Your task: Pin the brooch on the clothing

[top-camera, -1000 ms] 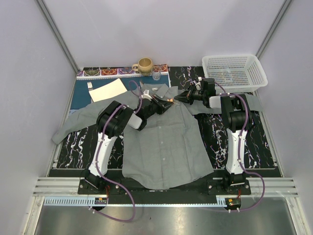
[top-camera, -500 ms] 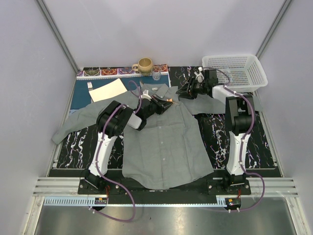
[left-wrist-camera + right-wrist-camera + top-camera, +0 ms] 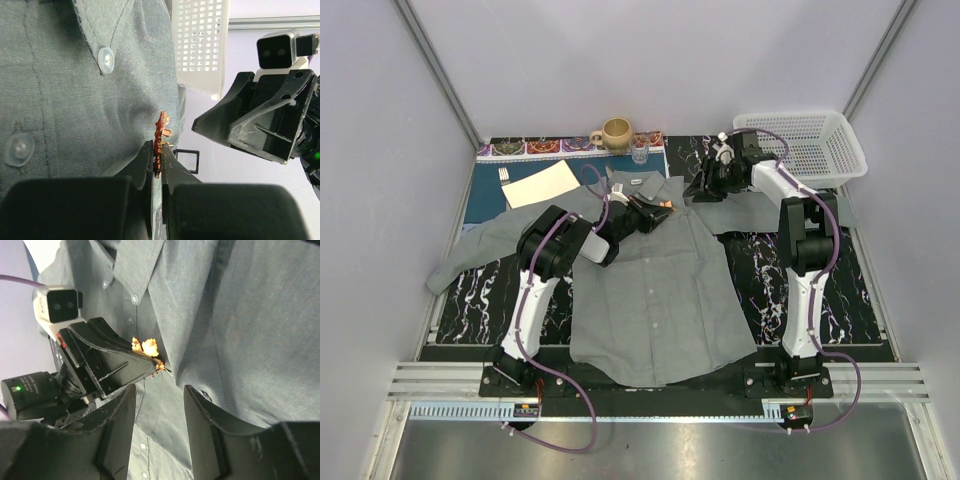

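The grey shirt (image 3: pixel 660 300) lies spread flat over the table, collar toward the back. My left gripper (image 3: pixel 658 209) hovers over its upper front, shut on the small orange-red brooch (image 3: pixel 666 206). In the left wrist view the brooch (image 3: pixel 161 131) stands edge-on between the closed jaws of the left gripper (image 3: pixel 160 147), close to the shirt (image 3: pixel 75 100). My right gripper (image 3: pixel 703 187) is to the right of the brooch, apart from it. In the right wrist view the right gripper (image 3: pixel 157 395) is open and empty, facing the brooch (image 3: pixel 145 346) and the shirt (image 3: pixel 240 315).
A white basket (image 3: pixel 800 145) stands at the back right, just behind the right arm. A mug (image 3: pixel 616 132) and a small glass (image 3: pixel 640 153) sit at the back centre. A cream sheet of paper (image 3: pixel 540 183) lies on the blue placemat (image 3: pixel 490 205) at the back left.
My right gripper has opened and risen a little beside the brooch. The left gripper has kept still with the brooch in it.
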{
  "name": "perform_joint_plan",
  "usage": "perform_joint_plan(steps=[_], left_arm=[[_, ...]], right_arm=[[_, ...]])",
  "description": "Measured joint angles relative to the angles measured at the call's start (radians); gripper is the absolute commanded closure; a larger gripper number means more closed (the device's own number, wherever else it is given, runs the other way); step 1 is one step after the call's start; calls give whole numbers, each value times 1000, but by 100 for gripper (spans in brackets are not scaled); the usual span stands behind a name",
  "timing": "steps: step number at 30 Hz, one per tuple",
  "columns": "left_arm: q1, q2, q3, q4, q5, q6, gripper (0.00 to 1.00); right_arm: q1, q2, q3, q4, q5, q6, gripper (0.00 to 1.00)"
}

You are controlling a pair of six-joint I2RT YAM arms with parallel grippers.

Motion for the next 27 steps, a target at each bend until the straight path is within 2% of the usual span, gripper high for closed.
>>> perform_joint_plan(steps=[7,13,14,18,19,27], left_arm=[[0,0,0,0,0,0,100],[0,0,0,0,0,0,100],[0,0,0,0,0,0,100],[0,0,0,0,0,-1,100],[0,0,0,0,0,-1,100],[0,0,0,0,1,-6,100]], right_arm=[[32,50,21,-63,19,-33,53],[43,81,32,-87,37,-38,62],[43,82,34,-89,38,-38,66],[44,89,49,-86,39,-37,96],[43,89,49,-86,40,-39,100],[44,89,49,-86,44,-37,100]])
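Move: The right hand hovers open, with the shirt fold where the brooch's pin enters about 4 cm below, 2 cm back and 1 cm to its left. The brooch, still in the left fingers, is about 5 cm left, 2 cm back and 4 cm below. The collar lies some 10 cm left and 4 cm farther out, the glass some 12 cm left and 11 cm farther out. From the left hand, the fold is level in height and depth, about 5 cm to the right. The right hand sinks about 4 cm, easing back and left by 1–2 cm each towards the fold beside the brooch's pin, its half-open fingers staying apart on the way down. Once low it holds its place and closes fully, pinching the cloth between its fingertips just beyond the pin, while the left hand stays still and keeps its grip on the brooch. ##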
